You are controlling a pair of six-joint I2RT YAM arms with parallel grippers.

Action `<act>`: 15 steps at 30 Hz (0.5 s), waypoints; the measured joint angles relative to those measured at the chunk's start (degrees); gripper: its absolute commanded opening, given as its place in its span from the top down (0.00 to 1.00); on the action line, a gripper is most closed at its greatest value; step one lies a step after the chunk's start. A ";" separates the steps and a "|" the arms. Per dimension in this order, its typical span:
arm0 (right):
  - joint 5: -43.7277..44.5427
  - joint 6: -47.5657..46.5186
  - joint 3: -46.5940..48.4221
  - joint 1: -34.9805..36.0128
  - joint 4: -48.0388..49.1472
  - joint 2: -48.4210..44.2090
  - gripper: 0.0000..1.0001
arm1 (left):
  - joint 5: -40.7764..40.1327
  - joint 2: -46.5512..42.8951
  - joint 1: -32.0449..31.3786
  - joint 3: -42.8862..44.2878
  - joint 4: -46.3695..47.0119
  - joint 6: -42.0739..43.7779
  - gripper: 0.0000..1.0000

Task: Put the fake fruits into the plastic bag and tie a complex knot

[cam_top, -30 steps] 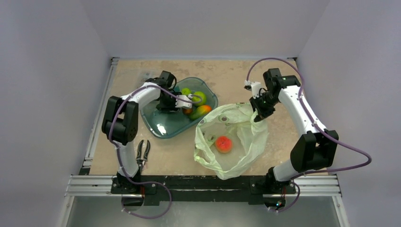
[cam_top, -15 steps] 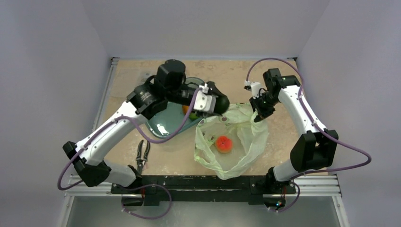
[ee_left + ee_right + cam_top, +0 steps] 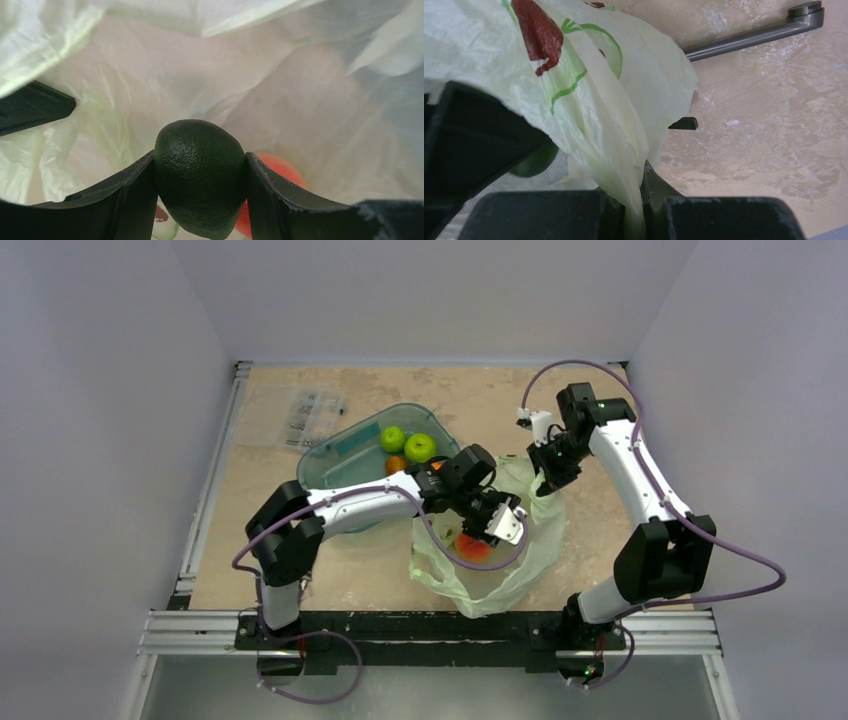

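My left gripper (image 3: pixel 492 527) is shut on a dark green avocado (image 3: pixel 200 175) and hangs inside the open mouth of the pale green plastic bag (image 3: pixel 530 540). In the left wrist view the avocado sits squarely between both fingers, with the bag's film behind it. An orange-red peach (image 3: pixel 472 548) lies on the bag's bottom just below. My right gripper (image 3: pixel 548 480) is shut on the bag's far rim (image 3: pixel 589 100) and holds it up. Two green apples (image 3: pixel 393 437) (image 3: pixel 420 447) and an orange fruit (image 3: pixel 396 463) lie in the tub.
The translucent teal tub (image 3: pixel 340 455) stands left of the bag, partly under my left arm. A clear packet (image 3: pixel 310 412) lies at the back left. In the right wrist view, a grey metal bar (image 3: pixel 749 37) rests on the table beyond the bag.
My left arm has lifted out of the tub and swung right and down into the bag's mouth with the avocado. The right arm and the bag rim have stayed put.
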 measured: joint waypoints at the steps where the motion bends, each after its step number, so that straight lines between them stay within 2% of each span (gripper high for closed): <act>1: -0.11 0.13 0.11 0.00 0.02 0.02 1.00 | -1.44 1.44 0.00 0.02 1.01 0.94 0.61; 6: -1.11 0.66 0.94 0.00 0.13 0.59 1.00 | -6.71 6.62 0.07 0.09 4.90 5.14 0.51; 9: -1.84 1.01 1.51 0.00 0.20 1.60 1.00 | -7.80 8.48 0.07 0.09 5.11 6.88 0.19; 10: -2.14 1.05 1.60 0.00 0.20 1.92 1.00 | -7.80 8.79 0.07 0.09 4.81 7.54 0.03; 15: -2.43 1.27 1.62 0.00 0.22 2.45 1.00 | -5.90 7.89 0.07 -0.20 3.63 6.32 0.00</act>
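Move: My left hand still holds the avocado inside the open plastic bag; the bit of bag floor I lower it to is about 3 cm ahead and 10 cm below. The peach lies in the bag some 5 cm back, 6 cm left and 9 cm down; the blue bin's middle is roughly 28 cm left, 12 cm ahead and 10 cm down. From my right hand, that bag floor is about 5 cm back, 8 cm left and 12 cm down. I sink my left hand about 6 cm deeper into the bag, easing some 3 cm forward past the peach, the wrist tipping only slightly. At the bottom I spread the fingers wide to let go of the avocado, starting to draw back and up by under a centimetre. My right hand keeps its pinch on the bag's rim, drifting about 1 cm forward and left. ##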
